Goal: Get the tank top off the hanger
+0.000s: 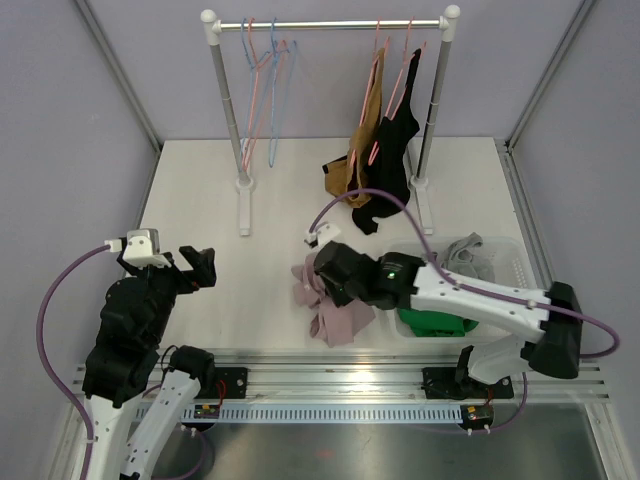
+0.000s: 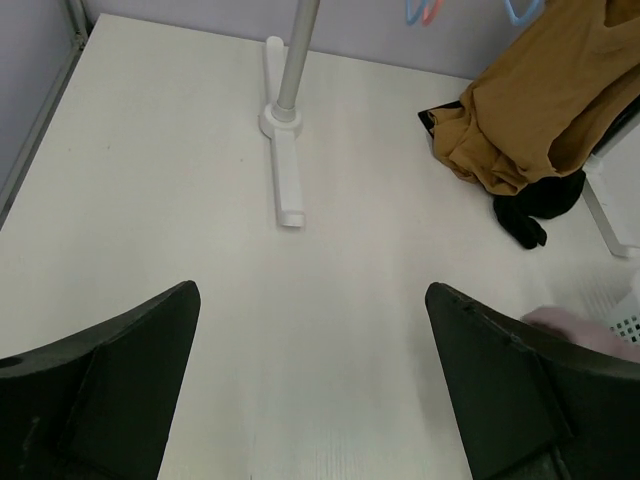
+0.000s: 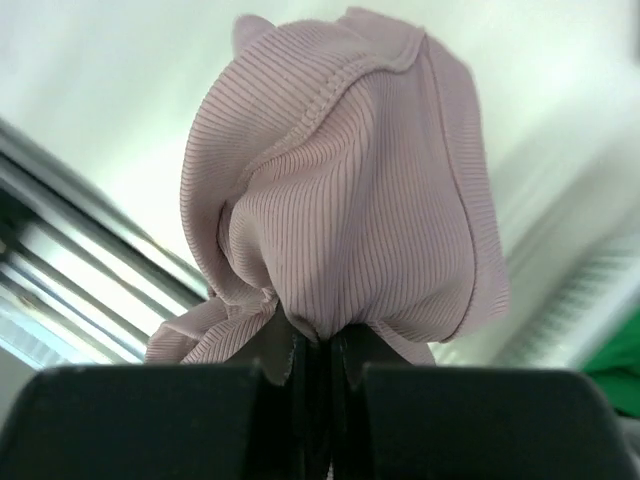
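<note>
A pink ribbed tank top (image 1: pixel 332 312) hangs crumpled from my right gripper over the table in front of the rail, off any hanger. My right gripper (image 1: pixel 318 276) is shut on a bunched fold of it. In the right wrist view the tank top (image 3: pixel 340 190) bulges up from my right gripper (image 3: pixel 320 348), whose jaws are pressed together on the cloth. Empty pink and blue hangers (image 1: pixel 266 70) hang at the left of the rail. My left gripper (image 1: pixel 196 268) stands open at the near left with nothing in it, and in its own view my left gripper (image 2: pixel 310 300) frames only bare table.
A brown top (image 1: pixel 366 125) and a black top (image 1: pixel 397 165) hang on hangers at the right of the rail (image 1: pixel 330 24). A clear bin (image 1: pixel 510 262) at the right holds green and grey clothes. The rail's left foot (image 2: pixel 287 180) lies ahead of my left gripper.
</note>
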Robot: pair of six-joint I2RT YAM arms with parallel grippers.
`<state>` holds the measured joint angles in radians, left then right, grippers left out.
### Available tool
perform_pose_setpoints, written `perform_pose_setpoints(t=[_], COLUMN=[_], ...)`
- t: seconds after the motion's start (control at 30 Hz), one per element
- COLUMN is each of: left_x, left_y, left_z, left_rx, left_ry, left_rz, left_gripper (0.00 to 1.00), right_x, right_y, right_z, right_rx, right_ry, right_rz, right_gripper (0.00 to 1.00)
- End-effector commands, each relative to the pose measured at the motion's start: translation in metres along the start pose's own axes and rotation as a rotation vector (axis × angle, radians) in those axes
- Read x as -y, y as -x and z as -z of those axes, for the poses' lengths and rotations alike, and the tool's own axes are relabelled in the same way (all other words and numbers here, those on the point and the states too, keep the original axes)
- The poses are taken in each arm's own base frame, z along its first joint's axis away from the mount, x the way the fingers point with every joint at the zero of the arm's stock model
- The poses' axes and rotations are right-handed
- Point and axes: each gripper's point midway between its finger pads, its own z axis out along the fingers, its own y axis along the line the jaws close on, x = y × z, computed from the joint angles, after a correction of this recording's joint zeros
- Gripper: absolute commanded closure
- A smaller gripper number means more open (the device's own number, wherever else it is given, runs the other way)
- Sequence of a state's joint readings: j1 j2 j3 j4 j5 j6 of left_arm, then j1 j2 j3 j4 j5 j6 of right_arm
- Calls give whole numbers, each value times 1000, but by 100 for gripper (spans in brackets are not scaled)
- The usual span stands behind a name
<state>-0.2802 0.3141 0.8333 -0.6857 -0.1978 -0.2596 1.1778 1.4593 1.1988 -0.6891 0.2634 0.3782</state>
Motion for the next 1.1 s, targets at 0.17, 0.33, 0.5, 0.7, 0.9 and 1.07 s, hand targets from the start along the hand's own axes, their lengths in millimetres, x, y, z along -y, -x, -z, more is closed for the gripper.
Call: perform_pose_setpoints(t=[0.17,0.33,0.5,0.7,0.9,1.07], left_x=[-8,-9,-11,-12,-13,-17], left_y=[25,26,28,28,30,32], left_z=[1,3,5,5,8,12], left_rx=[115,127,143,143,156,175], left_ry=[48,53,60,64,70,84], left_rz=[24,28,32,33,37,44], left_gripper=[1,1,1,1,1,1], right_x=[115,168,216,235,256,243], right_y=[79,55,22,-12,-67,-99], right_z=[181,227,230,166,57,-6], right_rx=[454,494,468,370,186,44], right_ry=[-409,-622,-790,-852,-695,-522], right_rz=[-257,-409,-595,-723,-982,-1141], right_gripper=[100,100,100,100,100,100])
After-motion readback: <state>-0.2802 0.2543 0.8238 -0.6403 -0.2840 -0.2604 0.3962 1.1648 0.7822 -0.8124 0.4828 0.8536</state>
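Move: The right hand holds the pink tank top, bunched, roughly 14 cm above the table. The white basket it is taken to has its middle about 32 cm to the right, 5 cm ahead and some 10 cm below. In the basket, the green top lies about 26 cm right and level fore-and-aft, the grey top 34 cm right and 14 cm ahead, both around 11 cm lower. From the left hand, the basket is about 61 cm right, 3 cm ahead and 24 cm below. Keeping its shut pinch on the pink tank top, the right hand lifts it about 20 cm and swings it some 28 cm to the right and a little forward to over the basket, then sinks into it, ending lower than it began; on the way the wrist turns about 70 degrees clockwise. ##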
